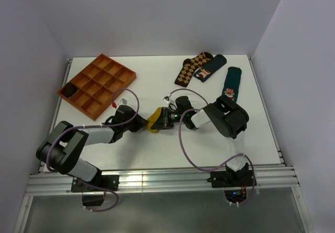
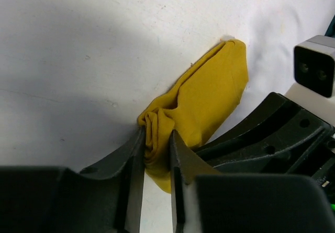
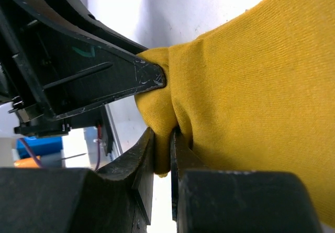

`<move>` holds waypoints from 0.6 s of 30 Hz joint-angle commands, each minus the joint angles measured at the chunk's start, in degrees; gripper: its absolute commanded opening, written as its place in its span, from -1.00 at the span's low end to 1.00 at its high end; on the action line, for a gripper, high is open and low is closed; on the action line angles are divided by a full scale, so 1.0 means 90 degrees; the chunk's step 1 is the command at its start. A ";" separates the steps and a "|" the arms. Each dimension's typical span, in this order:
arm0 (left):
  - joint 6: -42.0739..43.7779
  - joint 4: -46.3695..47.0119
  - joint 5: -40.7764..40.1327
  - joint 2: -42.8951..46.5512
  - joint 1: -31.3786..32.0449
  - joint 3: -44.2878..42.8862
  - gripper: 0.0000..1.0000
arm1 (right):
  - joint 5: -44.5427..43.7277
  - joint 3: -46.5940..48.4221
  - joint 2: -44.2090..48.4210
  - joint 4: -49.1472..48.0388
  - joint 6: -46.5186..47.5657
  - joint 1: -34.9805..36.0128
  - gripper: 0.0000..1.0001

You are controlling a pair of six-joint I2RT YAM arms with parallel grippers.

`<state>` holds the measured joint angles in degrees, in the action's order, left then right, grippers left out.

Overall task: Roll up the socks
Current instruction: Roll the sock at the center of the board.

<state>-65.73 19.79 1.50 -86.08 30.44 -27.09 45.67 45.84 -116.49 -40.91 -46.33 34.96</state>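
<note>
The mustard-yellow sock (image 1: pixel 155 120) lies bunched on the white table between my two grippers. In the left wrist view the sock (image 2: pixel 204 99) stretches away up and right, its near end folded into a thick wad pinched between my left gripper's (image 2: pixel 157 139) jaws. My left gripper (image 1: pixel 144 124) is shut on that wad. From the opposite side my right gripper (image 1: pixel 163 119) is shut on a fold of the sock (image 3: pixel 251 97); its jaws (image 3: pixel 163 139) nip the yellow fabric tightly. The left gripper's dark finger (image 3: pixel 104 81) shows just above that fold.
An orange compartment tray (image 1: pixel 97 84) sits at the back left with a dark item in one cell. A brown argyle sock (image 1: pixel 191 68) and two dark green socks (image 1: pixel 212 68) (image 1: pixel 231 86) lie at the back right. The right arm's cable (image 1: pixel 183 149) loops over the table.
</note>
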 commanded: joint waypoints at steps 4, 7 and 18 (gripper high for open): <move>0.0477 -0.1261 -0.0536 -0.0103 0.0309 -0.0485 -0.63 | -0.0904 -0.0182 0.0744 0.1732 0.1182 0.0031 -0.53; 0.0662 -0.1700 -0.0771 -0.0074 0.0475 -0.0739 -0.65 | -0.1372 -0.0240 0.1350 0.2054 0.1630 0.0100 -0.22; 0.1015 -0.2697 -0.1055 -0.0385 0.0837 -0.1501 -0.68 | -0.3804 -0.0611 0.2943 0.2466 0.3574 0.1085 0.01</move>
<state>-59.55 1.30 -6.13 -87.46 37.04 -38.54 20.03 41.74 -92.51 -19.44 -22.28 41.93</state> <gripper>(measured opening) 0.255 0.505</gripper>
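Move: Both hands already pinch the small roll at the near end of the yellow sock; the sock's middle lies about 3 cm ahead and 1 cm left of the right hand, and some 2 cm ahead and 3 cm right of the left hand, a centimetre below both. The checkered sock lies roughly 26 cm ahead and 16 cm right of the right hand. The wooden box stands about 18 cm ahead and 21 cm left of the left hand. The right hand opens off the roll, rising about 4 cm and rightward, while the left keeps its pinch. ##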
